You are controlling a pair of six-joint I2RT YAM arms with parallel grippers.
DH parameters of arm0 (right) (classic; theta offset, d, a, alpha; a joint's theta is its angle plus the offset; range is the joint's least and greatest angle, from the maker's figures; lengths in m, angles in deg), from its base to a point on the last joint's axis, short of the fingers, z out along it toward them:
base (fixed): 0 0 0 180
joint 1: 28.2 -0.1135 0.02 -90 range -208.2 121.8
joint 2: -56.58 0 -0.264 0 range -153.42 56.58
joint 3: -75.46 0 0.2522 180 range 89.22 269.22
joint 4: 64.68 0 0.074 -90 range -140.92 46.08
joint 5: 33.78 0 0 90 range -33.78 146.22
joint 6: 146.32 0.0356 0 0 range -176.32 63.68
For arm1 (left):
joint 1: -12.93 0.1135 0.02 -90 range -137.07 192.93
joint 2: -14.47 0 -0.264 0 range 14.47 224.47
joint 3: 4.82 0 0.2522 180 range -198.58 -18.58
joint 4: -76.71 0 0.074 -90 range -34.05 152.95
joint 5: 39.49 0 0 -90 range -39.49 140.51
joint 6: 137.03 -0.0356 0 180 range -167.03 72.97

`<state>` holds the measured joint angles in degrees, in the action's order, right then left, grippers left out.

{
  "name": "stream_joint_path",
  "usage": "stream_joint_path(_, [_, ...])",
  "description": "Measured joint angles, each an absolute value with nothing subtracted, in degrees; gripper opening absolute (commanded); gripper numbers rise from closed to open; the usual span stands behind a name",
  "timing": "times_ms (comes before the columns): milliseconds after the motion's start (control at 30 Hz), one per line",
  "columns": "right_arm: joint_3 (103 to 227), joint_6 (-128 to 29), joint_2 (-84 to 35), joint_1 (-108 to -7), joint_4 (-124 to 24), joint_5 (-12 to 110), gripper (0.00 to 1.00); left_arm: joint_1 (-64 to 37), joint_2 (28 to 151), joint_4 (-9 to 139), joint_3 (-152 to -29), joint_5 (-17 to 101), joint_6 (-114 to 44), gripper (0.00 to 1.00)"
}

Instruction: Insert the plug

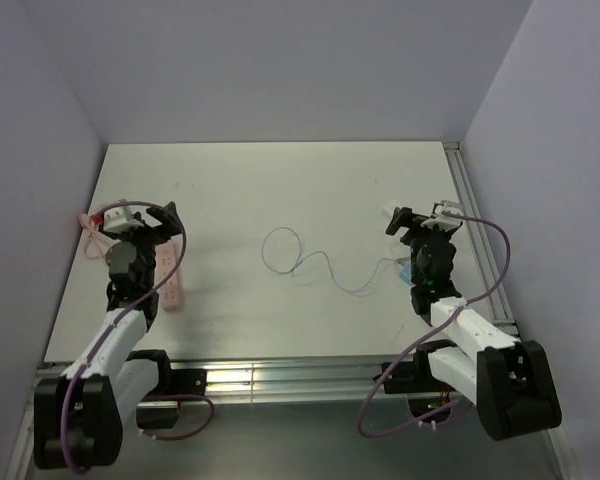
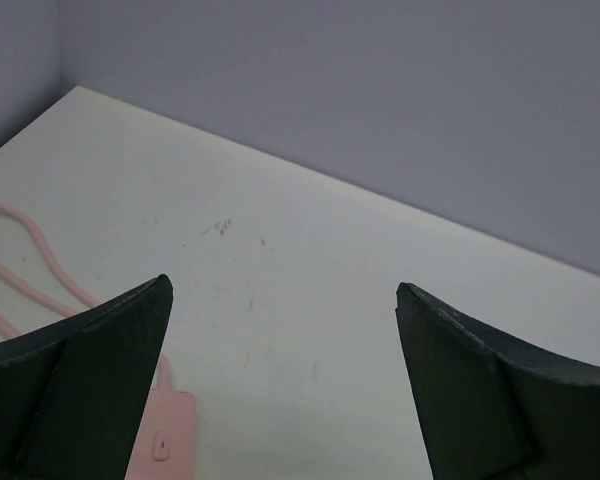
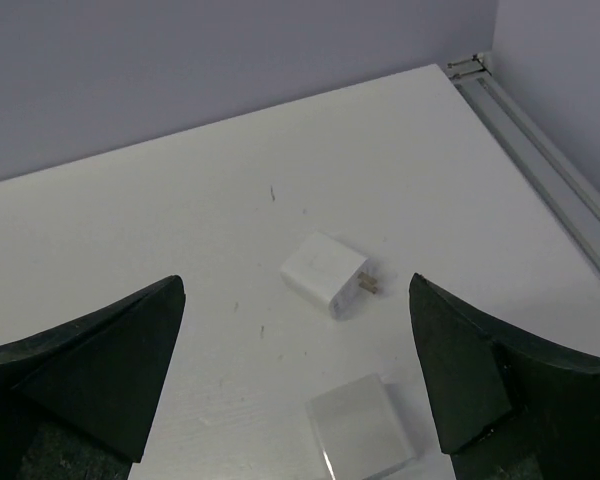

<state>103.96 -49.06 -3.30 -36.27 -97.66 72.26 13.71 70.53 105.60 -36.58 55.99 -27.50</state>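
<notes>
A thin whitish wire (image 1: 310,265) lies in a loop mid-table, and its right end runs toward my right arm. The plug at its tip is too small to make out from above and shows in neither wrist view. The pink socket strip (image 1: 175,285) lies under my left gripper (image 1: 140,215), which hangs open above the strip's far end (image 2: 165,440) with nothing between its fingers (image 2: 100,360). My right gripper (image 3: 296,282) is open too, above a white charger block (image 3: 325,272) with two metal prongs.
A pale square block (image 3: 362,430) lies just nearer than the charger, under the right gripper (image 1: 425,218). The strip's pink cord (image 2: 20,270) coils at the far left. A metal rail (image 3: 550,150) runs along the table's right edge. Purple walls enclose three sides.
</notes>
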Motion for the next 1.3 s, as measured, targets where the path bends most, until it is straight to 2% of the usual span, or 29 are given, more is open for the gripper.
stream_joint_path(200, [114.78, -40.01, -0.65, -36.69, -76.74, 73.26, 1.0, 13.57, 61.04, 90.28, -40.43, 57.67, -17.38, 0.99])
stream_joint_path(367, [121.51, -33.98, -3.45, -36.67, -65.57, 72.21, 1.0, 13.51, 62.2, 66.72, -53.32, 65.71, -7.66, 0.99])
stream_joint_path(467, [122.06, -31.03, -4.26, -36.25, -60.5, 71.43, 1.0, 13.49, 62.64, 58.54, -57.98, 66.61, -5.8, 0.99])
stream_joint_path(833, [135.76, -25.6, -14.93, -27.68, -41.57, 67.03, 1.0, 13.6, 53.06, 47.72, -50.64, 54.2, 1.37, 0.99])
stream_joint_path(1100, [136.07, -25.28, -15.62, -25.45, -35.69, 69.5, 1.0, 13.6, 56.82, 39.55, -56.86, 48.75, 0.01, 1.0])
stream_joint_path(1300, [136.55, -24.58, -18.79, -23.7, -31.6, 68.37, 0.99, 13.6, 59.14, 37.19, -58.55, 41.63, -0.93, 0.96])
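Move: The blue plug sits about 6 cm back and 5 cm to the right of the right hand, some 16 cm below. Around it from that hand, the clear plug is level and 3 cm right, the white plug 12 cm ahead and 4 cm right. From the left hand, the middle of the pink power strip is roughly 4 cm back and 4 cm left, 20 cm down; its cord loops are 20 cm left and 6 cm ahead. Towards the blue and clear plugs comes the right hand, wide open: after a small rise it sinks, ending about 8 cm lower and 5 cm farther right, tipping its fingers steeply down and swinging them rightward. The left hand, also open, draws back about 8 cm and, after a brief shift left, goes right, away from the power strip, rolling right side up as its fingers tip down. ##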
